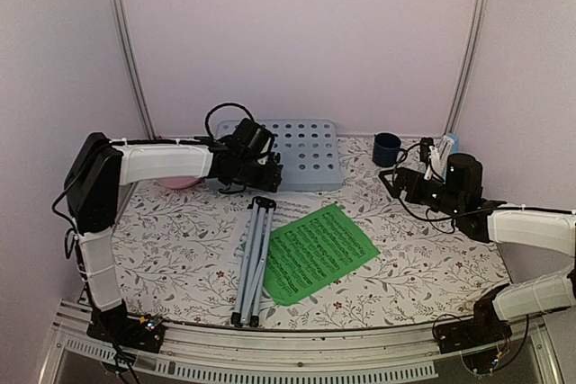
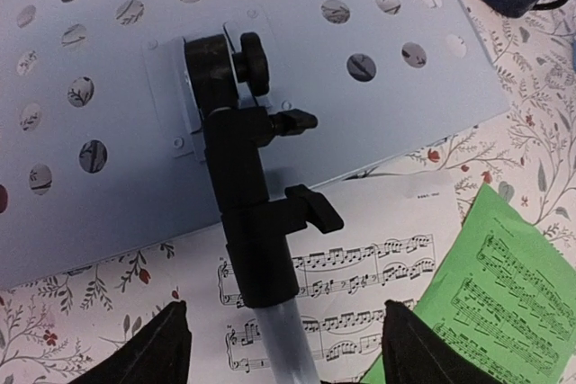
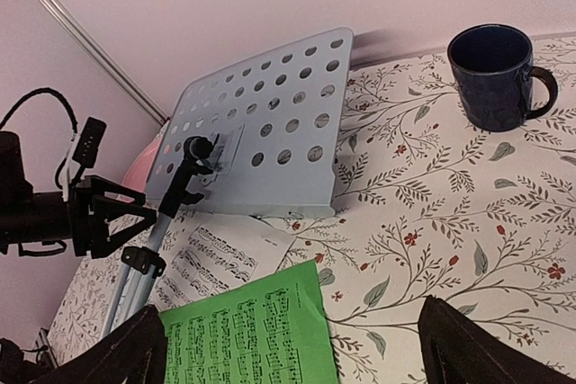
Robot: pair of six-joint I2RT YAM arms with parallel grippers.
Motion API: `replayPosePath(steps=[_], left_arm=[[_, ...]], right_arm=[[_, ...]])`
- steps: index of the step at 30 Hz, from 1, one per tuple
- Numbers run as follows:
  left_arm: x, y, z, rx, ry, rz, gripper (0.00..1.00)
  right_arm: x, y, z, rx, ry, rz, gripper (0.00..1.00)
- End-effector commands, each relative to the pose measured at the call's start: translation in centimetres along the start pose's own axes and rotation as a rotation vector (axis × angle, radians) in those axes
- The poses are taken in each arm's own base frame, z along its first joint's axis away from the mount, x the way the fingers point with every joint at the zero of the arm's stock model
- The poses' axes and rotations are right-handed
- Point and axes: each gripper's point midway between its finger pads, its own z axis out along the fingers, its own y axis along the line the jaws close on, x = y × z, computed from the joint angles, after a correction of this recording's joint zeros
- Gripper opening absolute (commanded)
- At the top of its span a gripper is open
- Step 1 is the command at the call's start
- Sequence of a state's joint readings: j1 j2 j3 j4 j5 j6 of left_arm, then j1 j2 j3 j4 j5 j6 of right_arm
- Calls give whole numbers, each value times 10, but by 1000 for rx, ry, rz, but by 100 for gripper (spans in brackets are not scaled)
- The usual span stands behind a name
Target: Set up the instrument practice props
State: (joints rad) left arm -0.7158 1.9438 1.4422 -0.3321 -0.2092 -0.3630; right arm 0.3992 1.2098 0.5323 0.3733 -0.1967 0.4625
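Observation:
The pale grey perforated music stand (image 1: 301, 152) lies flat at the back of the table, its silver tripod (image 1: 254, 263) folded and pointing at the near edge. My left gripper (image 1: 264, 174) is open, its jaws on either side of the stand's pole (image 2: 281, 330) just below the black clamp (image 2: 256, 222), not touching it. A white sheet-music page (image 2: 378, 249) lies under the pole, with a green page (image 1: 315, 251) beside it. My right gripper (image 1: 397, 183) is open and empty above the green page's (image 3: 247, 334) corner. A light-blue metronome (image 1: 449, 143) shows partly behind the right arm.
A dark blue mug (image 1: 387, 148) stands at the back right, close to the right gripper. A pink plate (image 1: 176, 183) lies mostly hidden under the left arm. A flower-patterned cloth (image 1: 423, 254) covers the table. Metal frame posts (image 1: 126, 42) rise at both back corners.

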Motion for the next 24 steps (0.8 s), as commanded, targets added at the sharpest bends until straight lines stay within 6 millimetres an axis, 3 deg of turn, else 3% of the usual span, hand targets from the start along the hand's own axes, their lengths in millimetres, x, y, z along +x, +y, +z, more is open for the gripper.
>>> replayPosePath(steps=[1,17,24], left_arm=[[21,2,18,-69,84,2,69],[41,8,52,-155,164,16,54],[36,6,60,-160,165,9,49]], right_arm=[[-6,7,-6,-31,-47,35,99],[4,0,-8,-8,-33,75,99],[1,-1,-10,-3,-46,76,99]])
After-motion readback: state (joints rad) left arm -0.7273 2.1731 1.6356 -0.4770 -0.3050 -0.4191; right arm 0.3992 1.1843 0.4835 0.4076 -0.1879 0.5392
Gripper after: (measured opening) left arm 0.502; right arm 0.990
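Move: The lower black collar of the stand's neck is about 3 cm ahead of the left hand and 7 cm below it, level sideways. The perforated desk's middle lies roughly 14 cm ahead and 4 cm right, the folded legs' middle some 14 cm back and 3 cm left, and the green sheet about 12 cm back and 11 cm right. From the right hand, the collar is some 10 cm ahead, 28 cm left and 14 cm below. Drop the left gripper quickly onto the stand's neck, about 5 cm down, then ease it nearly 2 cm forward and a little lower so the fingers straddle the lower black collar. Narrow the fingers as you go, leaving them about half open, and roll the wrist some 10 degrees, left side rising and the fingers tipping steeper. ##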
